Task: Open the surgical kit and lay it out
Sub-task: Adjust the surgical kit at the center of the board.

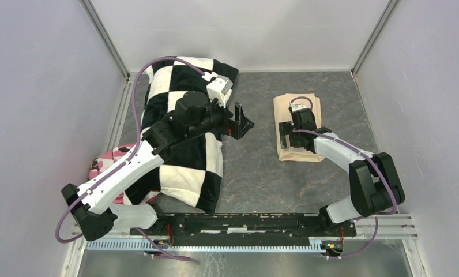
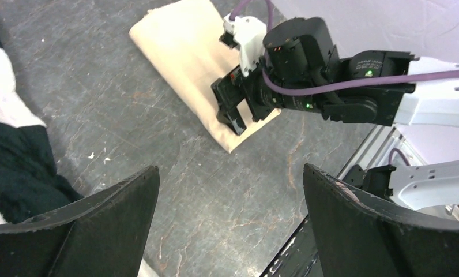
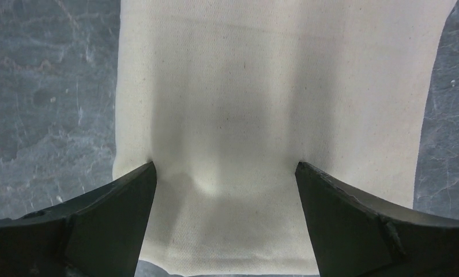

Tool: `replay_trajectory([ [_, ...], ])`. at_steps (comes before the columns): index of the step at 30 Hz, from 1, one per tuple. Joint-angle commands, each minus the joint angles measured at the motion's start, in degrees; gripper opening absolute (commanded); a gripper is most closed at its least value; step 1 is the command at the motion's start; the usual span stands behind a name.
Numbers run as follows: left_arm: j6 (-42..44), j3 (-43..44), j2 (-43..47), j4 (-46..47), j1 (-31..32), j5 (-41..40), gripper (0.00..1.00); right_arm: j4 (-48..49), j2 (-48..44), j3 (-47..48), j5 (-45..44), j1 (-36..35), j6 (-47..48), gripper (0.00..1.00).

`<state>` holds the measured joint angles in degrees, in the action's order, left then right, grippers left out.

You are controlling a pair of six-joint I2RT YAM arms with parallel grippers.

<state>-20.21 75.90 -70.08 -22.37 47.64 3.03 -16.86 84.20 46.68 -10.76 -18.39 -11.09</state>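
The surgical kit [image 1: 299, 154] is a beige cloth wrap, folded shut and lying flat on the dark table right of centre. My right gripper [image 1: 285, 137] stands open over its near left part. In the right wrist view both fingertips [image 3: 136, 187] rest on the cloth [image 3: 273, 86], spread wide, with a small dent in the fabric between them. My left gripper [image 1: 242, 122] hovers open over bare table between the pillow and the kit. The left wrist view shows the wrap [image 2: 181, 52] ahead, with the right gripper [image 2: 234, 114] on its near corner.
A black-and-white checkered pillow [image 1: 184, 179] lies at the left under my left arm. A pink camouflage cloth [image 1: 109, 158] pokes out beside it. Grey walls close the table on three sides. The mounting rail [image 1: 244, 222] runs along the near edge.
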Motion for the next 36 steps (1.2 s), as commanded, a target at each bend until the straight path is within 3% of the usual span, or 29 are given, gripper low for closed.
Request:
replay_trajectory([
  [1, 3.98, 0.13, 0.74, -1.98, 0.09, -2.84, 1.00, 6.38, 3.19, -0.18, -5.37, 1.09, -3.53, 0.98],
  [8, 4.21, -0.56, 0.91, -2.15, 0.09, -2.83, 1.00, 9.68, 6.61, 2.22, -3.50, 4.48, -2.80, 0.98],
  [15, 4.21, -1.63, 1.83, -2.21, 0.09, -2.85, 1.00, 7.65, 10.34, 5.09, -6.21, 5.35, 6.88, 0.98],
  [20, 4.13, -1.68, 1.50, -2.21, 0.09, -2.85, 1.00, 6.72, 7.81, 2.85, -10.73, 5.57, 10.27, 0.98],
  [26, 4.05, -1.24, 0.45, -1.55, 0.09, -1.62, 1.00, 7.27, 5.77, 2.45, -8.59, 5.72, 10.60, 0.98],
  [32, 4.19, -1.10, 0.77, -1.69, 0.09, -1.52, 1.00, 7.36, -4.45, 2.93, 1.86, 7.13, 6.40, 0.98],
  [36, 4.13, -0.88, 1.00, -1.68, 0.09, -1.55, 1.00, 11.46, -11.93, -1.18, 17.33, 19.43, 0.04, 0.98],
])
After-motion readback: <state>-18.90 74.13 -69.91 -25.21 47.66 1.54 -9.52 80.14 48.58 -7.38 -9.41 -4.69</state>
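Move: The right hand's open fingertips are already down on the near part of the tan surgical kit, whose middle lies about 9 cm ahead, 2 cm to the right and 1 cm below. The checkered blanket's middle is roughly 40 cm to this hand's left and 5 cm farther out. From the raised left hand, the kit's middle is some 17 cm ahead, 21 cm to the right and about 30 cm down. Forward first, by about 6 cm and bearing right, the right hand drags the kit along under its open fingertips at an almost level height. It then works a little farther right, some 4 cm in all, while easing back slightly, and finally rises about 5 cm so the fingertips come free of the cloth. The open left hand only sinks about 2.5 cm, well clear of the kit. ##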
